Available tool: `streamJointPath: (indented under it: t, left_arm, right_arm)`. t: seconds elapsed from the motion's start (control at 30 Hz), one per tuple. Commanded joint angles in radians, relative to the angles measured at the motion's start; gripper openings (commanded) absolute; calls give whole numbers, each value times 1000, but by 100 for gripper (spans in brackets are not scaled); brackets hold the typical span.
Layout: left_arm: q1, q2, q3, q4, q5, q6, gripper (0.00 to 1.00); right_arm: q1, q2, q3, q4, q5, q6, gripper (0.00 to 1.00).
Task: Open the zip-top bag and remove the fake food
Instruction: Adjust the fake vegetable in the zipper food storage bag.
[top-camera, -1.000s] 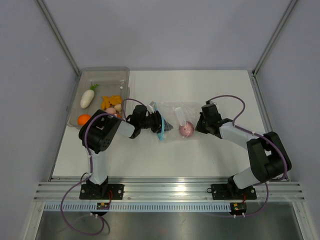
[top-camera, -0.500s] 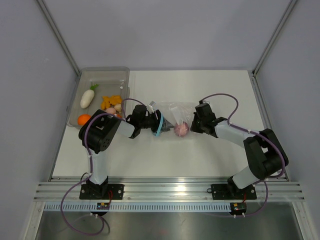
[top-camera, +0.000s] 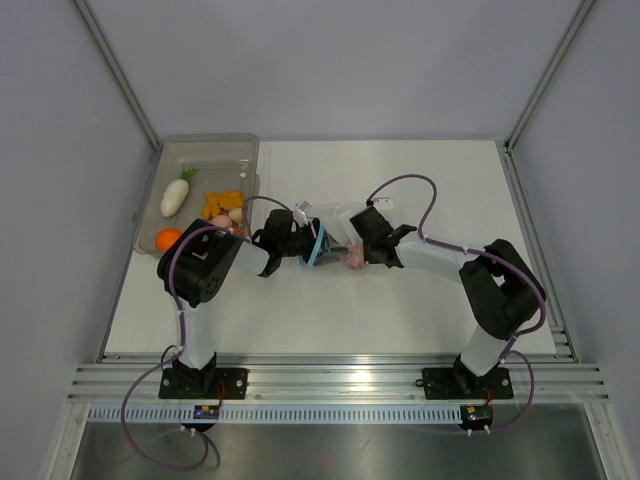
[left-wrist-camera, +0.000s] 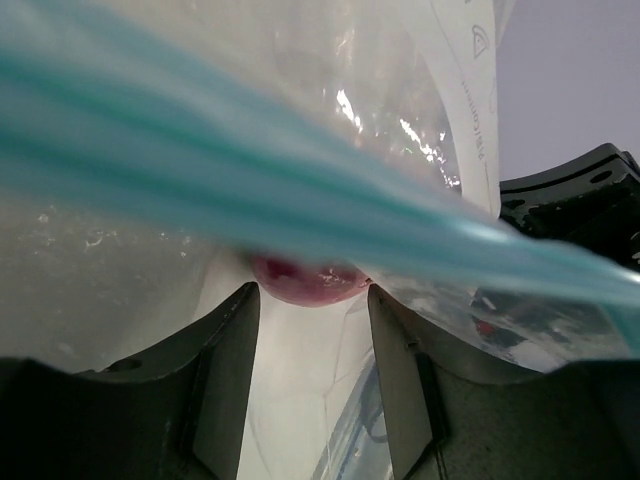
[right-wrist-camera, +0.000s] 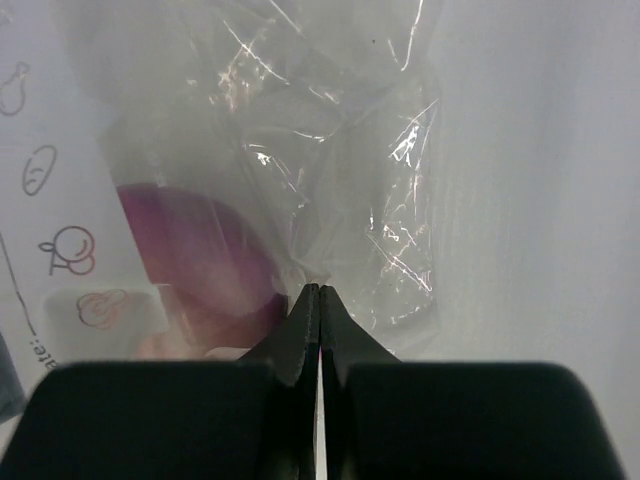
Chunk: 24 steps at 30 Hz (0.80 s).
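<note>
The zip-top bag (top-camera: 335, 228) lies crumpled at the table's middle between both grippers, its light blue zip strip (top-camera: 318, 245) facing left. In the left wrist view the strip (left-wrist-camera: 300, 190) crosses close above my left gripper (left-wrist-camera: 310, 305), which is open at the bag's mouth with loose film between its fingers (left-wrist-camera: 228, 360). One piece of the fake food, a purple onion (left-wrist-camera: 308, 280), sits just beyond them inside the bag. My right gripper (right-wrist-camera: 319, 292) is shut on a pinch of clear film, with the onion (right-wrist-camera: 195, 250) to its left.
A smoky-grey tray (top-camera: 205, 141) stands at the back left. It holds a white radish (top-camera: 175, 197), an orange piece (top-camera: 167, 239), yellow pieces (top-camera: 222, 203) and a pinkish egg (top-camera: 221, 222). Grey walls close in the table.
My right gripper has moved left, still pinching the bag, bunching it and bringing the onion toward the left gripper. The left gripper's fingers have spread wider.
</note>
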Motion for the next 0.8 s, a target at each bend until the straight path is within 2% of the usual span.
streamJointPath:
  t: [0.0,0.17,0.3,0.57,0.63,0.77]
  left_arm:
    - [-7,-16,12,66,22,12,51]
    - [-7,-24,-2,109,24,6,58]
    - [-10,-21,3,100,21,9,59]
    - [-21,-16,24,51,11,38,69]
    - [-25,-16,29,52,14,42,76]
    - [-35,-13,50,25,5,62,83]
  right_arm:
    - [40,39,72,-65,147,-30,0]
    - [54,67,98,-71,147,-48,0]
    - [60,72,104,-75,150,-53,0]
    - [78,76,112,-57,144,-91,0]
    - [85,79,117,-53,148,-100,0]
    - [95,66,111,-31,145,-111,0]
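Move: Inside the bag's open mouth, the left hand's half-open fingers have the purple onion about 6 cm to their right, some 1 cm ahead and a little lower. The blue zip strip arches over that hand, roughly 4 cm to its left, 1 cm ahead and 2 cm up. From the shut right fingers, the onion lies about 5 cm left, level fore and aft and slightly lower; the white label panel is some 5 cm ahead and 7 cm left. Spreading its fingers from half open to about four-fifths, the left hand rises half a centimetre, then sinks slightly and edges nearly 1 cm right towards the onion. The right hand, fingers kept shut, stays against the closed end of the bag beside the onion, rolls some 10 degrees with its left side dipping, and creeps less than 1 cm left. ##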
